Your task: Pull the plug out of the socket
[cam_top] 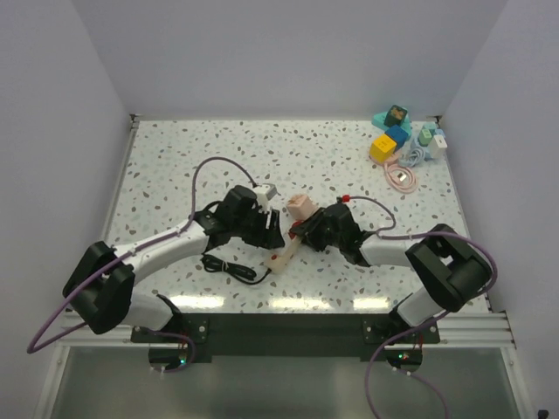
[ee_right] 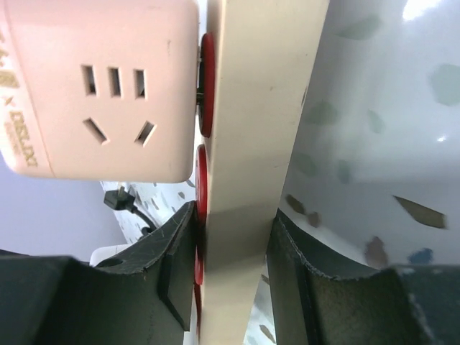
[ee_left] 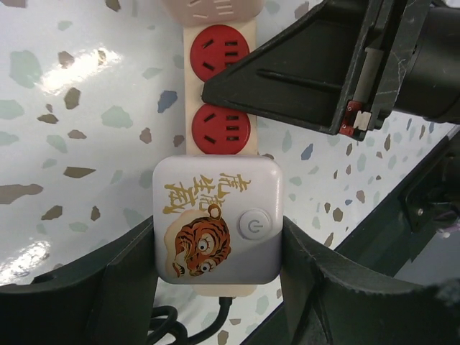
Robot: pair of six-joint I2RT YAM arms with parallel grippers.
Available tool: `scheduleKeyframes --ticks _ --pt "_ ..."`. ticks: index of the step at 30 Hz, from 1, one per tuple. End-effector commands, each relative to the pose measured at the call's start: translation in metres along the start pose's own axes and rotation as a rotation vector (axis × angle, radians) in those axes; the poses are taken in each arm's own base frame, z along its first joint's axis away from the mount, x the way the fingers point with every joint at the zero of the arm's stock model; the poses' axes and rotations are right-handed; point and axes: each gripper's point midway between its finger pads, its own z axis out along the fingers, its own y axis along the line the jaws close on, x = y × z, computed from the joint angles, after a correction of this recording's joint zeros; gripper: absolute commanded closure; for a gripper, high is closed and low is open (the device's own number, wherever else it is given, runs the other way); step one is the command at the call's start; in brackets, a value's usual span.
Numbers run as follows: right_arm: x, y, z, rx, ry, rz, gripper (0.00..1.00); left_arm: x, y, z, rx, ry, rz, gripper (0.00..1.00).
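The socket, a long cream-white power strip (ee_left: 218, 86) with red outlets, lies mid-table (cam_top: 284, 253). My right gripper (ee_right: 233, 223) is shut on its edges, and its fingers (ee_left: 302, 68) show in the left wrist view. My left gripper (ee_left: 219, 230) is shut on a white square block with a tiger picture and a power button (ee_left: 215, 219), which is off the strip, in the air above it. A pink cube adapter (ee_right: 100, 86) is plugged into the strip's far end (cam_top: 300, 205). The small black plug (ee_right: 117, 199) lies on the table, apart from the strip, on a thin black cord (cam_top: 231, 271).
Toy blocks in teal, yellow and blue (cam_top: 389, 135) stand at the back right, with a coiled pink cable (cam_top: 402, 177) and a light-blue cable (cam_top: 417, 155) beside them. Walls close the table on three sides. The two arms meet over the strip.
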Motion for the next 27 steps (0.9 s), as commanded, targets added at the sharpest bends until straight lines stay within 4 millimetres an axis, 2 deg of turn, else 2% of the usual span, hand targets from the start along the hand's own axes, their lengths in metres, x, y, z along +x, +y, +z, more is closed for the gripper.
scheduleKeyframes --ticks 1,4,8,10,13,16,19,22,23,24,27 --pt "0.007 -0.086 -0.005 0.343 0.035 -0.182 1.0 -0.08 -0.018 -0.041 0.096 -0.293 0.047 1.0" --pt "0.006 -0.107 -0.006 0.438 0.045 -0.226 1.0 -0.087 -0.009 -0.052 0.068 -0.313 0.068 1.0" --pt "0.007 -0.125 -0.006 0.509 0.067 -0.27 1.0 -0.079 -0.01 -0.043 0.086 -0.251 0.069 1.0" --pt "0.007 -0.126 -0.003 0.504 0.074 -0.289 1.0 -0.073 -0.006 -0.036 0.082 -0.223 0.048 1.0" --pt "0.01 -0.126 0.001 0.482 0.095 -0.308 1.0 -0.077 -0.003 -0.038 0.072 -0.265 0.028 1.0" --pt "0.013 -0.131 0.003 0.489 0.11 -0.307 1.0 -0.078 0.007 -0.036 0.047 -0.316 -0.006 1.0" --pt "0.015 -0.137 0.004 0.501 0.126 -0.303 1.0 -0.069 0.021 -0.035 -0.003 -0.329 -0.053 1.0" --pt "0.015 -0.147 0.002 0.515 0.132 -0.295 1.0 -0.075 0.041 -0.051 -0.043 -0.44 -0.129 1.0" --pt "0.016 -0.151 0.001 0.52 0.136 -0.29 1.0 -0.069 0.044 -0.057 -0.027 -0.462 -0.139 1.0" --pt "0.015 -0.152 0.001 0.514 0.137 -0.283 1.0 -0.076 0.048 -0.065 -0.019 -0.506 -0.151 1.0" --pt "0.015 -0.162 -0.001 0.527 0.145 -0.274 1.0 -0.075 0.051 -0.071 -0.002 -0.519 -0.16 1.0"
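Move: The left fingers still hold the tiger-faced plug; its socket on the strip lies about 1 cm ahead, 2 cm right and 3 cm below the left hand. The pink cube adaptor on the strip's far end is some 10 cm ahead of that hand, 6 cm right and 1 cm lower. The right fingers already pinch the strip; from them the plug sits roughly 5 cm back, 6 cm left and 4 cm higher. Keeping plug and strip gripped, both hands swing left, the left about 5 cm, the right 4, turning slightly counter-clockwise. ##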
